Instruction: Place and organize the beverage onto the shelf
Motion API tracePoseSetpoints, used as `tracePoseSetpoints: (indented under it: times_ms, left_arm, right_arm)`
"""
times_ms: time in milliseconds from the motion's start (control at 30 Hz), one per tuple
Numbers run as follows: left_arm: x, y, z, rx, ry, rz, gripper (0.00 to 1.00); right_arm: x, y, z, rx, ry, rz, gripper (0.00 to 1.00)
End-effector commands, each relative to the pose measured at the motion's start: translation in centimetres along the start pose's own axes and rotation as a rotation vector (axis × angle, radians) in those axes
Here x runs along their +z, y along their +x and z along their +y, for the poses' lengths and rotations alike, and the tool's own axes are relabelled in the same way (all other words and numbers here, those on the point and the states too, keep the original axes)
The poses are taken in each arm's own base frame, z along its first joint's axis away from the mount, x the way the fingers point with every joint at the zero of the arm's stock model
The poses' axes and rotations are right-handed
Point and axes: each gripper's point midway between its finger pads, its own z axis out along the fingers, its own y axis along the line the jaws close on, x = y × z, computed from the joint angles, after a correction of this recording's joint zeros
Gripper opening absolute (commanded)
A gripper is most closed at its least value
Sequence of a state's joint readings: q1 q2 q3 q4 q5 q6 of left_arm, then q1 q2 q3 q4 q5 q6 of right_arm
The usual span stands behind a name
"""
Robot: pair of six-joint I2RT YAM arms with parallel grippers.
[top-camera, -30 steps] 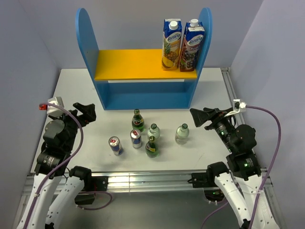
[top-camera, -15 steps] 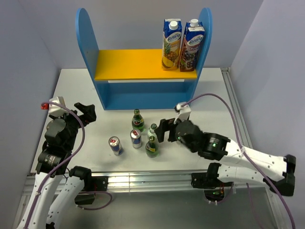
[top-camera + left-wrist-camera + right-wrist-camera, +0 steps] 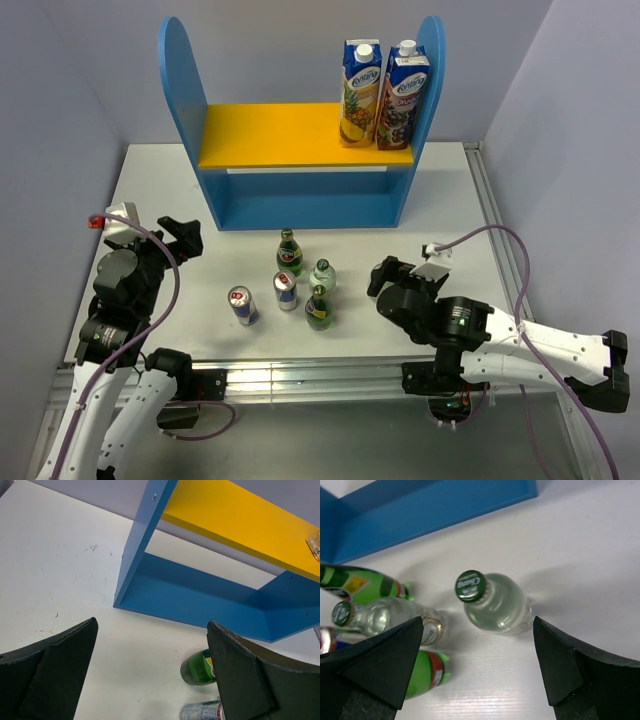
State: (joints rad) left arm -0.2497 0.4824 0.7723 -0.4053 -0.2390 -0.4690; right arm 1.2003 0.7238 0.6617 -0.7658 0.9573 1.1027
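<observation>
The shelf [image 3: 300,150] stands at the back, with blue side panels and a yellow upper board. In front of it stand two green bottles [image 3: 289,252] [image 3: 319,308], two blue-and-silver cans [image 3: 285,290] [image 3: 241,305] and one clear bottle [image 3: 322,274]. The second clear bottle [image 3: 492,602], green-capped, is hidden under my right arm in the top view. My right gripper [image 3: 385,275] [image 3: 477,621] is open, just above and near it, the fingers apart from it on both sides. My left gripper [image 3: 180,235] [image 3: 152,622] is open and empty, left of the drinks, facing the shelf [image 3: 200,595].
Two tall juice cartons [image 3: 360,90] [image 3: 403,95] stand at the right end of the yellow board. The right wrist view shows the other clear bottle [image 3: 385,617] and both green bottles [image 3: 350,582] [image 3: 420,675] close to the left finger.
My right arm swung in from the right side toward the drinks, and came down; its gripper now hangs over the right clear bottle. The left arm barely moved.
</observation>
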Motion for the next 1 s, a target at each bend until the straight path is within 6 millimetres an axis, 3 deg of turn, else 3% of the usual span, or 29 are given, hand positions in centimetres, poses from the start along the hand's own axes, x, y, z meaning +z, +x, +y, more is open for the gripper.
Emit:
tracePoseSetpoints:
  times_ms: [0,333,600,967]
  left_arm:
    - [-0.1,-0.8,-0.8,0.016,0.051,-0.03,0.97]
    - [-0.4,-0.9,-1.2,0.017,0.075,-0.039,0.95]
    - [-0.5,-0.9,-1.2,0.023,0.082,-0.044,0.93]
    - [-0.7,-0.9,-1.6,0.03,0.109,-0.045,0.93]
  right_arm:
    - [0.4,-1.0,-1.9,0.046,0.095,-0.099,0.97]
    - [2.4,0.2,-0.4,-0.013,0.11,-0.157,0.99]
    - [4.0,3.8,0.8,-0.052,0.098,-0.081,0.99]
    - [5.6,7.7,-1.4,-0.057,0.231,-0.056,1.0]
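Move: From the right gripper the clear soda bottle stands some 5 cm ahead, about 1 cm to the left, its middle roughly 9 cm lower. The second clear bottle stands about 12 cm left of it and 1 cm farther out; the yellow-label green bottle is some 13 cm left of it and 6 cm nearer. From the left gripper the soda bottle lies about 36 cm to the right, 1 cm back and 22 cm down. Lower the right gripper about 9 cm towards the clear soda bottle, slowly at first and then faster, easing a little forward and left on the way. Roll the wrist some 10 degrees so its left side dips, turning it slightly clockwise, and keep the fingers wide open so they come down close to the bottle without closing. ##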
